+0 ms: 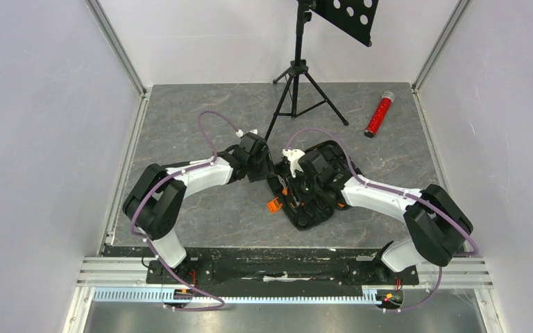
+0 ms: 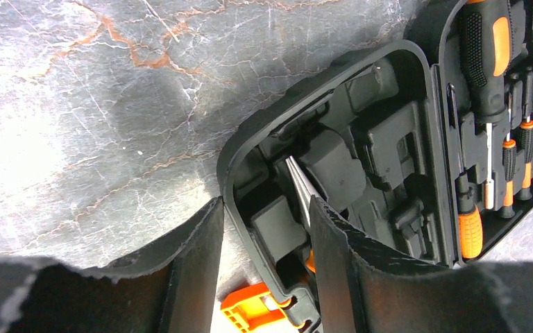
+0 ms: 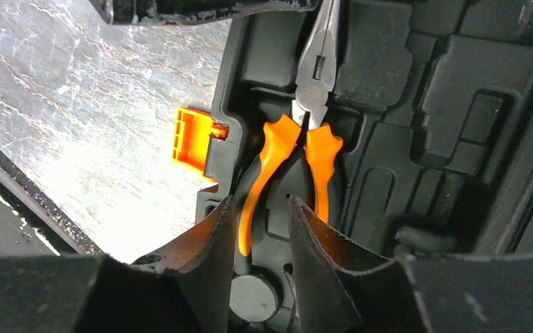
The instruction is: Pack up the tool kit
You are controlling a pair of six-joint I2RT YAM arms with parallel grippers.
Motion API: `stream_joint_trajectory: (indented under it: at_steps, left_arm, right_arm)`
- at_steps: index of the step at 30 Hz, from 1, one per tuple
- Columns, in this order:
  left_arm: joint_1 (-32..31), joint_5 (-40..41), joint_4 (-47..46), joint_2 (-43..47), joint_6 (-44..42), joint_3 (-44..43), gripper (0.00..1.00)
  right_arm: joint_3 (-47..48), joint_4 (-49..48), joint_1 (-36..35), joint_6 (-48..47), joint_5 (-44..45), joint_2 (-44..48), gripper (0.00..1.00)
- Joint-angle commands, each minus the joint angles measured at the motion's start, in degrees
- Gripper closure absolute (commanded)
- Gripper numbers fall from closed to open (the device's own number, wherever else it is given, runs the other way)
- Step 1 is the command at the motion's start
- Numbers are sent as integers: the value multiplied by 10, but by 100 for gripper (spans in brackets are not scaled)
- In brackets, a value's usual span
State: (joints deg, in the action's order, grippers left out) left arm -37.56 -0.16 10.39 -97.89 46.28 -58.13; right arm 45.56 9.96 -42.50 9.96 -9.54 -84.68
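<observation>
The tool kit (image 1: 319,208) lies open in the middle of the table, its orange latch (image 1: 273,205) pointing left. My left gripper (image 2: 265,208) is open and straddles the case's rim (image 2: 230,191), one finger outside and one inside beside the pliers' nose (image 2: 297,182). Orange-and-black screwdrivers (image 2: 486,55) sit in the other half of the case. My right gripper (image 3: 261,205) is open over the pliers (image 3: 312,104), which lie in their moulded recess. Their left orange handle (image 3: 264,180) runs between my fingers, close to the left one. The latch (image 3: 191,135) shows beside the case edge.
A black tripod stand (image 1: 295,76) with a perforated plate (image 1: 350,14) stands behind the case. A red glittery tube (image 1: 378,114) lies at the back right. White walls enclose the grey marbled table (image 1: 201,215) on three sides.
</observation>
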Motion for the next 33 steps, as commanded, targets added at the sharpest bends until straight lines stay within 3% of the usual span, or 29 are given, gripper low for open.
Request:
stream_joint_trajectory:
  at_steps: [1,10,19,33]
  left_arm:
    - [-1,-23,-28,-7,9,-6,47]
    - [-1,-48,-47,-8,30,7,54]
    - [-1,-59,-55,5,43,22,68]
    - [-1,-62,-56,22,46,28,68]
  right_arm:
    - [-2,-22,-7,11,16,-7,66]
    - [4,-37,-18,22,13,-28,71]
    - [12,-41,-22,20,45,-31,93]
    - [23,-76,-21,31,41,-59,94]
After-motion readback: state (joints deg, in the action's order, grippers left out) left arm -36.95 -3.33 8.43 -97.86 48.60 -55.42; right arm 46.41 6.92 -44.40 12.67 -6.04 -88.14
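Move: The left hand straddles the open tool case's outer left rim, which is about 1 cm back, 1 cm to its left and 2 cm below; the orange latch is some 8 cm straight back. From the right hand, the pliers' middle is about 3 cm ahead, 2 cm left and 2 cm below, with the near handle almost between its fingers. The latch is level with it, 6 cm left, and the round disc 5 cm back and 3 cm right. The right hand eases about 1 cm left and 1 cm down into the case towards the pliers' handle, then closes its fingers from about a third open to nearly shut, seeming to pinch the handle, and creeps a little forward as it finishes. The left hand first waits, then sinks about 1 cm and draws back 1 cm while narrowing its fingers from half to about a third open around the case's rim, one finger outside the wall and the other inside. ##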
